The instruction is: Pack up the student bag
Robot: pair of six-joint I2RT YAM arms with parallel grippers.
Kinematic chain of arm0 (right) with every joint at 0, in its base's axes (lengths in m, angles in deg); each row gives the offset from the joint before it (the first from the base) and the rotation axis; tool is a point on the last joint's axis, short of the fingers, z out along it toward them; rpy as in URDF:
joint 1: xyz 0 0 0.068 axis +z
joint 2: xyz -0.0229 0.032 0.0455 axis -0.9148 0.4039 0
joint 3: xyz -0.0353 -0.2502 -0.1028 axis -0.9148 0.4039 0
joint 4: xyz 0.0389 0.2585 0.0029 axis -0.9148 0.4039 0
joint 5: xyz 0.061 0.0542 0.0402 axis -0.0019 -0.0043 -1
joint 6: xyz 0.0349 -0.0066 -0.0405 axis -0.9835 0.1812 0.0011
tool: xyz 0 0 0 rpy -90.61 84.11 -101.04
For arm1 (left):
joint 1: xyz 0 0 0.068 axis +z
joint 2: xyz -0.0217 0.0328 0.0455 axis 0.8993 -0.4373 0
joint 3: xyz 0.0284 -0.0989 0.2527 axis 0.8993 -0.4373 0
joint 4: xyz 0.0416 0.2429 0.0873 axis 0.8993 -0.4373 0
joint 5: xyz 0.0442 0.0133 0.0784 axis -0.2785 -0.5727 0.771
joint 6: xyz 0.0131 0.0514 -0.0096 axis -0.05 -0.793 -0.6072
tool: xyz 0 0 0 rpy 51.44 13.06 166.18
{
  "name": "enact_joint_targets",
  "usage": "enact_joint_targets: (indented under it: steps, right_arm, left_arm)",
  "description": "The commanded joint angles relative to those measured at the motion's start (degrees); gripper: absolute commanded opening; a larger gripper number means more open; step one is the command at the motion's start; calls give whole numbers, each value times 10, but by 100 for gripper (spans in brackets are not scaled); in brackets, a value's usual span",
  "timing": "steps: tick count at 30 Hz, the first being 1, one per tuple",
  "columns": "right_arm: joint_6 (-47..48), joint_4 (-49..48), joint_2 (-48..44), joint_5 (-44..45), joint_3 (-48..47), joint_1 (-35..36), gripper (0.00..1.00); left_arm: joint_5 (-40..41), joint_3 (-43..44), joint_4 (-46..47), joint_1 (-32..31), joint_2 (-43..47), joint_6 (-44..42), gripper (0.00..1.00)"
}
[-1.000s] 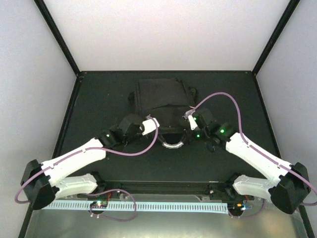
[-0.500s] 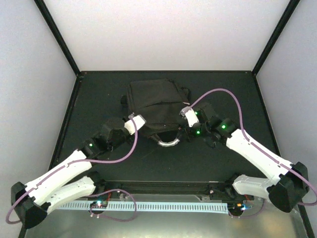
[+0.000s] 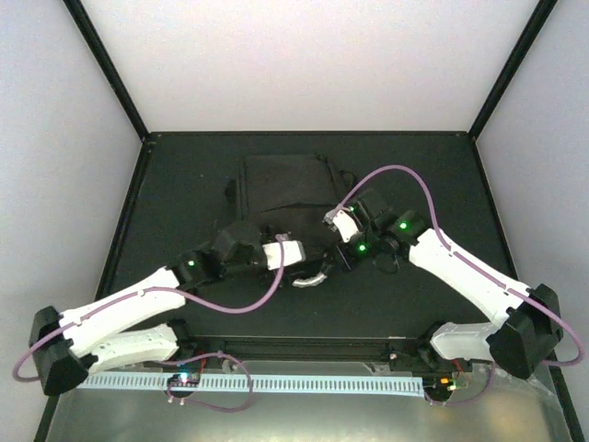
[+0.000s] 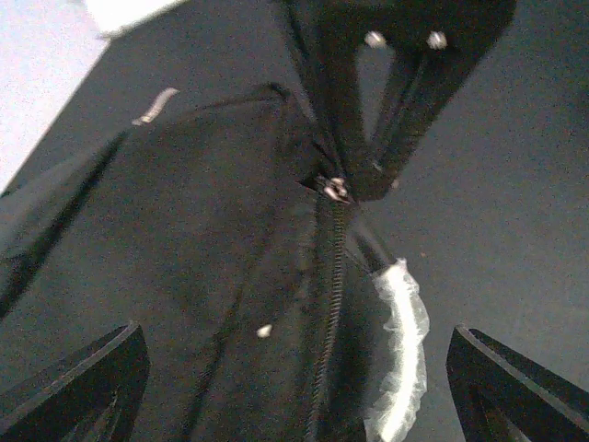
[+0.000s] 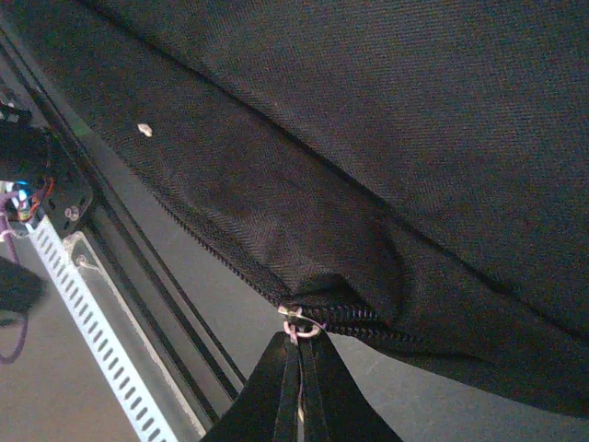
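The student bag (image 3: 281, 189) is a large black backpack lying flat at the table's middle, its grey handle (image 3: 313, 276) toward me. My left gripper (image 3: 302, 260) hovers over the bag's near end, jaws wide open and empty. In the left wrist view it (image 4: 294, 336) straddles the zipper line (image 4: 331, 276) and the plastic-wrapped handle (image 4: 400, 350). My right gripper (image 3: 336, 256) is shut on the zipper pull (image 5: 299, 324), a small metal ring at the bag's (image 5: 368, 138) edge; its (image 5: 299, 345) fingers pinch tight. The left wrist view also shows this gripper (image 4: 354, 184) at the pull (image 4: 333, 189).
Black table surface (image 3: 184, 184) surrounds the bag, with black frame posts (image 3: 106, 64) at the back corners. A perforated white rail (image 3: 276, 382) runs along the near edge, also seen as the rail (image 5: 101, 331) in the right wrist view.
My left gripper opened from shut and swung right, over the bag's near end by the handle. The bag shifted and settled flatter. The right gripper stayed shut on the zipper pull, moving slightly left.
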Motion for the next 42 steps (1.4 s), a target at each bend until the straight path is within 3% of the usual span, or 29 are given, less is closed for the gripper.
enact_joint_targets:
  steps: [1,5,8,12,15,18,23,25,28,33,37,42]
  right_arm:
    - [-11,-5,-5,-36,-25,3,2]
    - [-8,3,0,-35,-30,4,2]
    - [-7,8,0,-32,-32,3,2]
    - [-4,16,-2,-11,-34,3,3]
    - [1,56,8,59,-51,3,5]
    - [20,89,18,74,-61,2,12]
    - [22,57,14,27,-35,3,17]
    - [17,27,1,3,-15,3,21]
    - [3,-39,-42,-17,27,4,36]
    - [-45,-152,-109,-4,104,3,43]
    - [-95,-196,-109,-33,133,-6,44]
    - [-166,-273,-116,-86,175,-13,54]
  left_arm:
    - [37,6,19,-32,-53,-62,89]
    - [72,9,38,-46,-90,-81,84]
    - [125,14,49,-48,-118,-77,70]
    - [186,16,56,-57,-148,-83,33]
    - [252,1,63,-61,-144,-80,3]
    - [291,-25,87,-60,-124,-87,2]
    - [259,-26,120,-60,-92,-60,2]
    - [231,-22,129,-60,-85,-42,2]
    - [197,-24,141,-60,-76,-21,2]
    - [194,-29,140,-60,-64,-20,2]
    - [193,-30,136,-59,-57,-19,2]
    - [186,-40,143,-59,-43,-16,1]
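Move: Just in front of the open left gripper, the zip edge it will pinch is about 3 cm ahead, 2 cm right and 6 cm below. The zip slider is roughly 8 cm to its right, level ahead and 5 cm lower, and the plastic-wrapped handle some 4 cm back, 5 cm right and 10 cm below. The right hand already holds the slider's pull; from there the zip edge is about 6 cm left, 3 cm ahead and slightly lower. Sinking about 6 cm and easing a little forward and right, the left hand closes from wide open and pinches the bag's zip edge beside the slider, then, still shut, lifts it about 2 cm. Once that pinch is made, the right hand, staying nearly in place, opens about halfway to let go of the zip pull, its fingers tipping up some 10 degrees. ##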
